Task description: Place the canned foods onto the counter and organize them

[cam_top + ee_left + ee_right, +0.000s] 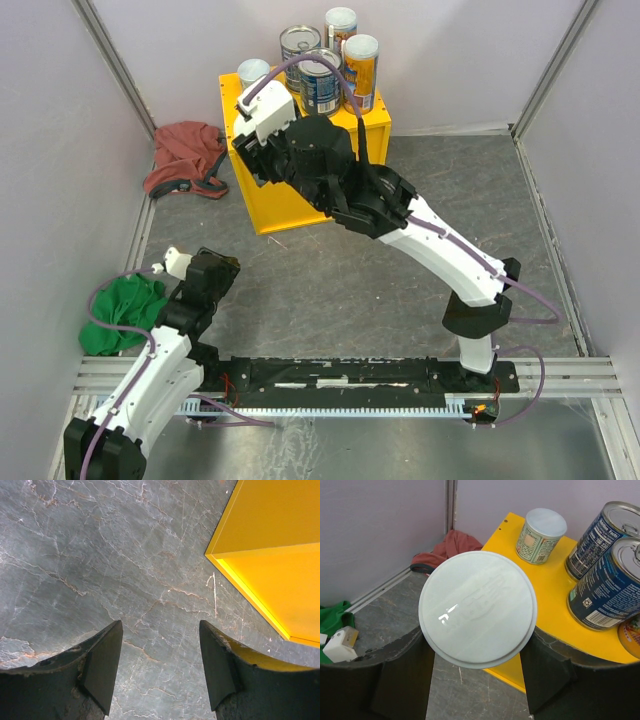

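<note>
The counter (290, 195) is a yellow box at the back, also in the right wrist view (552, 587). On its top stand a short white-lidded can (253, 72), two blue-labelled tins (300, 45) (321, 82) and two orange-labelled cans (341, 25) (361, 62). My right gripper (479, 640) is shut on another white-lidded can (477, 607), held above the counter's front left corner. In the top view my wrist hides that can. My left gripper (160, 623) hangs open over the grey floor near the counter's base (265, 580), with nothing between its fingers.
A red cloth (185, 155) lies on the floor left of the counter. A green cloth (125, 310) lies beside my left arm. Pale walls close in the back and both sides. A metal rail (350, 375) runs along the near edge.
</note>
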`<state>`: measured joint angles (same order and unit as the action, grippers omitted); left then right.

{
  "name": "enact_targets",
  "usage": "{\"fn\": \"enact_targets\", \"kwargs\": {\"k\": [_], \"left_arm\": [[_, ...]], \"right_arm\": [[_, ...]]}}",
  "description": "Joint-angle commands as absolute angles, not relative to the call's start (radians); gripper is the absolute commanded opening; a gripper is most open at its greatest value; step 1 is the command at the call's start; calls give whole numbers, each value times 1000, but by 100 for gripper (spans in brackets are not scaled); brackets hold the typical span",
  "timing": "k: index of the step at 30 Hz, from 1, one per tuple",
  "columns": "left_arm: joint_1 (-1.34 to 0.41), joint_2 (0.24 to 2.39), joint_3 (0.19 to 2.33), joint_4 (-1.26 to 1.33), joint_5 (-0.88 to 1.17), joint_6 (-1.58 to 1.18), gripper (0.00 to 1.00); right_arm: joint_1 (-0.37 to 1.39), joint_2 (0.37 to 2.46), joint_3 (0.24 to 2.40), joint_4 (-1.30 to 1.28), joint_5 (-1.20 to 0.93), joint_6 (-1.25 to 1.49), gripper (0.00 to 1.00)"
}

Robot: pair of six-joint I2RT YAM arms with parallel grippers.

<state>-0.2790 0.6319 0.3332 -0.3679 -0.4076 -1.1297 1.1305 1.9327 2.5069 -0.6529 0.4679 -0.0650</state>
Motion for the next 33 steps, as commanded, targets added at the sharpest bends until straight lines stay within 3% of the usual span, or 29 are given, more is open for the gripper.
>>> {"fn": "enact_targets", "kwargs": {"k": [1,33], "left_arm": [[-282,643,337,-342,-402,-1148,69],[-282,820,358,-226,-379,-1135,69]], "right_arm": [[1084,1952,2591,-576,415,-9,1],[866,2147,2709,-548,259,147,1]]}}
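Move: The right hand already holds the white-lidded can. The bare front-left part of the yellow box's top lies about 16 cm ahead of this hand, 2 cm left and 15 cm down. On the box, the green-labelled can stands roughly 24 cm ahead and 4 cm left, the near blue can 21 cm ahead and 8 cm right, both some 11 cm lower. From the empty left hand, that bare part is about 22 cm ahead, 9 cm right and 24 cm up. Forward and down at a slant, the right hand carries the white-lidded can about 12 cm ahead and some 7 cm lower, towards the bare top in front of the green-labelled can, tipping about 10 degrees nose-down and keeping its grip. The left hand, open and empty, sinks 2 to 3 cm over bare table. ##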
